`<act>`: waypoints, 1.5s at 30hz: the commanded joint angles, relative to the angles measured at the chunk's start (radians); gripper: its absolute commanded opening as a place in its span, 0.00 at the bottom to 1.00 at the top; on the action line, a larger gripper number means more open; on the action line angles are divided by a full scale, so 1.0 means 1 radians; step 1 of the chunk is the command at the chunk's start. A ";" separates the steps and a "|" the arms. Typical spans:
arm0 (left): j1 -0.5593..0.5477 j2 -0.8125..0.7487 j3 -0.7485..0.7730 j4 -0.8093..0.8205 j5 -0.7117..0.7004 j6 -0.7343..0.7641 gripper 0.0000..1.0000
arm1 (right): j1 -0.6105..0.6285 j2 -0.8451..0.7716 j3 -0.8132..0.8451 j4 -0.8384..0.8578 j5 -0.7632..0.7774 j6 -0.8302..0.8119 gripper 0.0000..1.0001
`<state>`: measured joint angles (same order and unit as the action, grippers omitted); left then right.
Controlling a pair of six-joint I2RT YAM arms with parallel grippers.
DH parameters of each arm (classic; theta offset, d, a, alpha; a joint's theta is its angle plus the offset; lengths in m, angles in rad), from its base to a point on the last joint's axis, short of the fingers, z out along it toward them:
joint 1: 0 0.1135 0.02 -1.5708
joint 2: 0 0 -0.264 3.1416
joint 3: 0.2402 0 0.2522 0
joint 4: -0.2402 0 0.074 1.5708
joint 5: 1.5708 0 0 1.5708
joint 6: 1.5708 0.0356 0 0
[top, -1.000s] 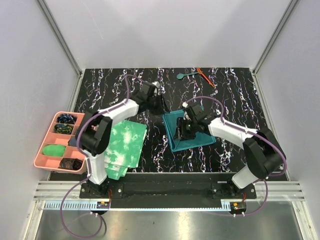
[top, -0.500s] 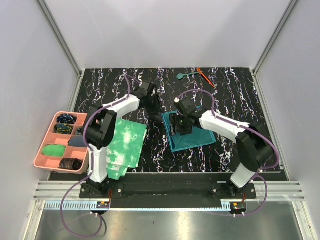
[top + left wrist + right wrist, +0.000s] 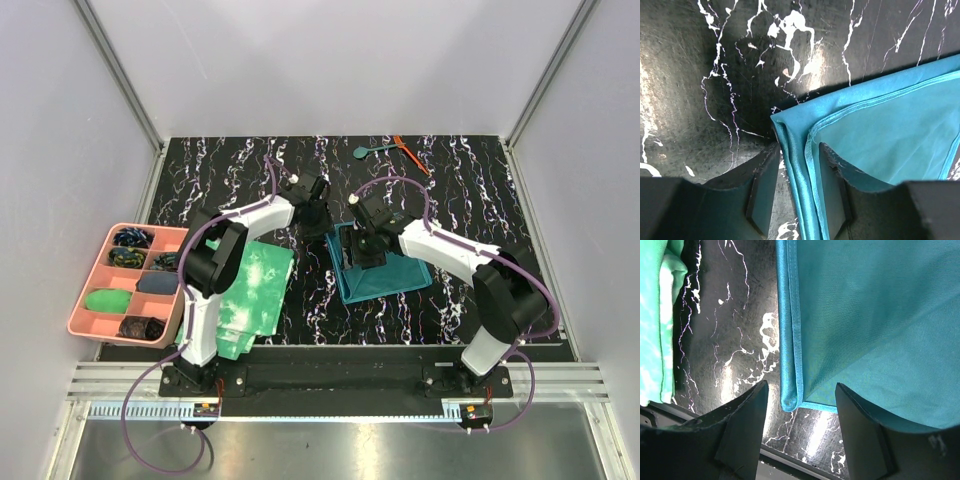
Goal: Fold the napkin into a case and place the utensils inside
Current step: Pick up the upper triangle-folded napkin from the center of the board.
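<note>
The dark teal napkin (image 3: 385,268) lies folded in layers as a broad rectangle at mid-table; no slim case shows. My left gripper (image 3: 317,222) is at its far left corner. In the left wrist view it (image 3: 797,152) is open, its fingers (image 3: 762,185) astride the hemmed left edge of the napkin (image 3: 880,135) without pinching it. My right gripper (image 3: 358,256) hovers over the napkin's left side. In the right wrist view it (image 3: 801,390) is open wide, with a corner of the napkin (image 3: 790,402) between its jaws. The utensils, a teal spoon (image 3: 365,151) and an orange-red stick (image 3: 410,154), lie at the far edge.
Green-and-white mottled cloths (image 3: 250,292) lie left of the napkin and show at the left of the right wrist view (image 3: 657,315). A pink compartment tray (image 3: 88,262) holding small items stands at the left table edge. White walls enclose the black marbled table (image 3: 470,190).
My left gripper has come down to the napkin's far left corner. My right gripper has opened wider.
</note>
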<state>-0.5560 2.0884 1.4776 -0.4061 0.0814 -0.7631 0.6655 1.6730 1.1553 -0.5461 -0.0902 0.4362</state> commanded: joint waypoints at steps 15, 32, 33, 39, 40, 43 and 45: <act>0.007 0.019 -0.039 0.052 -0.058 -0.050 0.15 | 0.124 0.077 0.047 0.021 0.076 -0.014 0.61; 0.007 0.012 -0.042 0.070 -0.015 -0.059 0.02 | 0.233 0.160 0.058 -0.029 0.245 0.016 0.45; 0.007 0.015 -0.042 0.070 -0.014 -0.058 0.02 | 0.241 0.168 0.057 -0.034 0.250 0.018 0.45; 0.011 0.010 -0.049 0.076 -0.006 -0.059 0.02 | 0.275 0.212 0.040 -0.038 0.285 0.015 0.45; 0.013 0.009 -0.050 0.076 -0.002 -0.061 0.02 | 0.276 0.220 0.034 -0.038 0.291 0.013 0.45; 0.016 0.007 -0.054 0.081 0.007 -0.056 0.02 | 0.286 0.257 0.024 -0.044 0.316 0.013 0.40; 0.019 0.005 -0.062 0.092 0.023 -0.050 0.06 | 0.295 0.280 0.024 -0.058 0.343 0.013 0.38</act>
<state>-0.5442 2.0960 1.4479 -0.3305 0.0834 -0.8211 0.9367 1.8660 1.1976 -0.5770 0.1997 0.4404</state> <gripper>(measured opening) 0.025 0.404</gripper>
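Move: The napkin's far left corner, where its folded left edge ends, is about 2 cm ahead of the left hand and 1 cm below it, with the edge already between the open fingers. From the right hand, the napkin's near left corner is some 6 cm back, 3 cm to the left and 7 cm below. The green cloth's middle is about 14 cm back and 20 cm left of the left hand; the spoon is some 21 cm ahead and 11 cm right of it. The left hand eases barely 1 cm forward over the folded left edge and shuts its fingers, pinching the layers just behind the far corner, then keeps that grip in place. After a brief wait the right hand sinks some 6 cm while going about 4 cm back and 3 cm left to the edge's near end, turning nearly 20 degrees so its fingers point more steeply down, and narrows them astride the folded edge just ahead of the near corner without shutting. ##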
